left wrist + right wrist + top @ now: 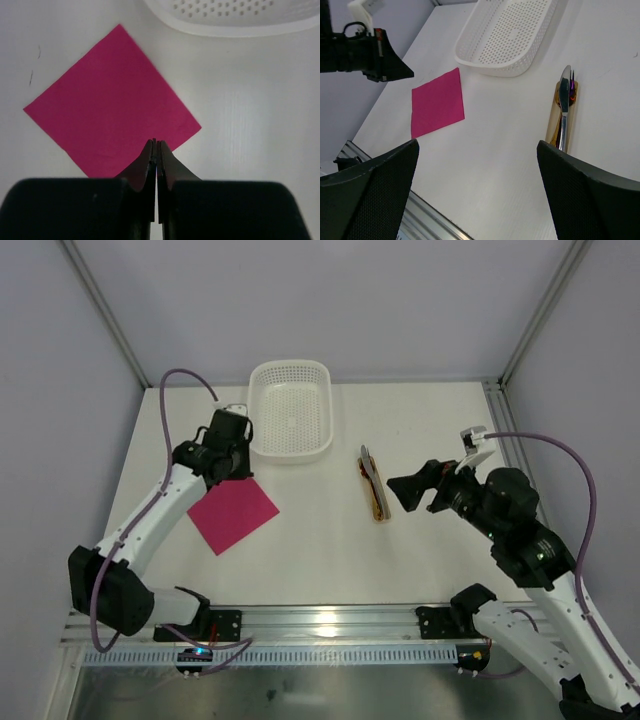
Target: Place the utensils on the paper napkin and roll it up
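Observation:
The paper napkin is a magenta-pink square lying flat on the white table, left of centre; it also shows in both wrist views. The utensils lie bunched together right of centre, a silver piece on top of a gold one, resting on a beige strip. My left gripper hovers over the napkin's far corner, shut with nothing between its fingers. My right gripper stands open just right of the utensils, which lie ahead beside its right finger.
A white perforated basket stands at the back of the table, beyond the napkin. Grey walls close in the left, back and right sides. A metal rail runs along the near edge.

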Controlling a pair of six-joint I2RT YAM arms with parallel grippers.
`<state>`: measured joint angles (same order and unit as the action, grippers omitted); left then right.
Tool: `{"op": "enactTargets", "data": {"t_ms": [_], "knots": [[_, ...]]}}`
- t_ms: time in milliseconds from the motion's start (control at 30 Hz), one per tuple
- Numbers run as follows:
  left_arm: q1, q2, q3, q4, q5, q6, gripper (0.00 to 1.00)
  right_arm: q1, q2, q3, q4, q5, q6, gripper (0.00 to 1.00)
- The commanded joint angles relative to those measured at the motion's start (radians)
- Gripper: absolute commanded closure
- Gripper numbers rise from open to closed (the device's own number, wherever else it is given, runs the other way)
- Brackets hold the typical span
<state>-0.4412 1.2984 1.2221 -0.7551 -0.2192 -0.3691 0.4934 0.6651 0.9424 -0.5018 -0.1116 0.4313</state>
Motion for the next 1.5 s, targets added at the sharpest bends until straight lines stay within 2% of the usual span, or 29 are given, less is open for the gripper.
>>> {"op": "enactTargets", "data": {"t_ms": [0, 267, 500, 700, 1467], "knots": [[0.033, 0.042, -0.002, -0.060, -0.063, 0.009, 0.99, -0.003, -0.070, 0.006, -0.003, 0.029, -0.065, 0.00], [0.035, 0.186, -0.114, 0.091, -0.022, -0.045, 1.00, -0.003, -0.130, -0.019, -0.023, 0.079, -0.077, 0.00], [0.036, 0.324, -0.104, 0.103, -0.086, -0.093, 1.00, -0.003, -0.140, -0.034, -0.018, 0.082, -0.083, 0.00], [0.038, 0.393, -0.108, 0.111, -0.077, -0.111, 1.00, -0.003, -0.136, -0.036, -0.018, 0.095, -0.088, 0.00], [0.021, 0.411, -0.199, 0.189, 0.064, -0.185, 1.00, -0.003, -0.154, -0.030, -0.046, 0.144, -0.094, 0.00]]}}
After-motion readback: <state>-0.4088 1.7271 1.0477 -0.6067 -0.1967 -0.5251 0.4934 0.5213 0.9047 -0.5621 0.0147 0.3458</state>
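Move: The napkin's middle is about 7 cm to the left of the left hand, 2 cm back and some 19 cm below; its right corner lies 4 cm to the hand's right and 2 cm back. The white basket's middle stands roughly 24 cm ahead and 7 cm right, and the cutlery pack about 5 cm ahead and 27 cm right. From the right hand the napkin is about 43 cm left, 8 cm ahead and 30 cm below. Straight down, fast at first and then slowing, the left hand sinks some 18 cm onto the napkin a little inside its right corner, tipping its fingers about 25 degrees steeper towards the table. The fingers stay shut, and their tips come to press on the paper. Empty and open, the right hand drifts nearly 4 cm right and slightly back. ##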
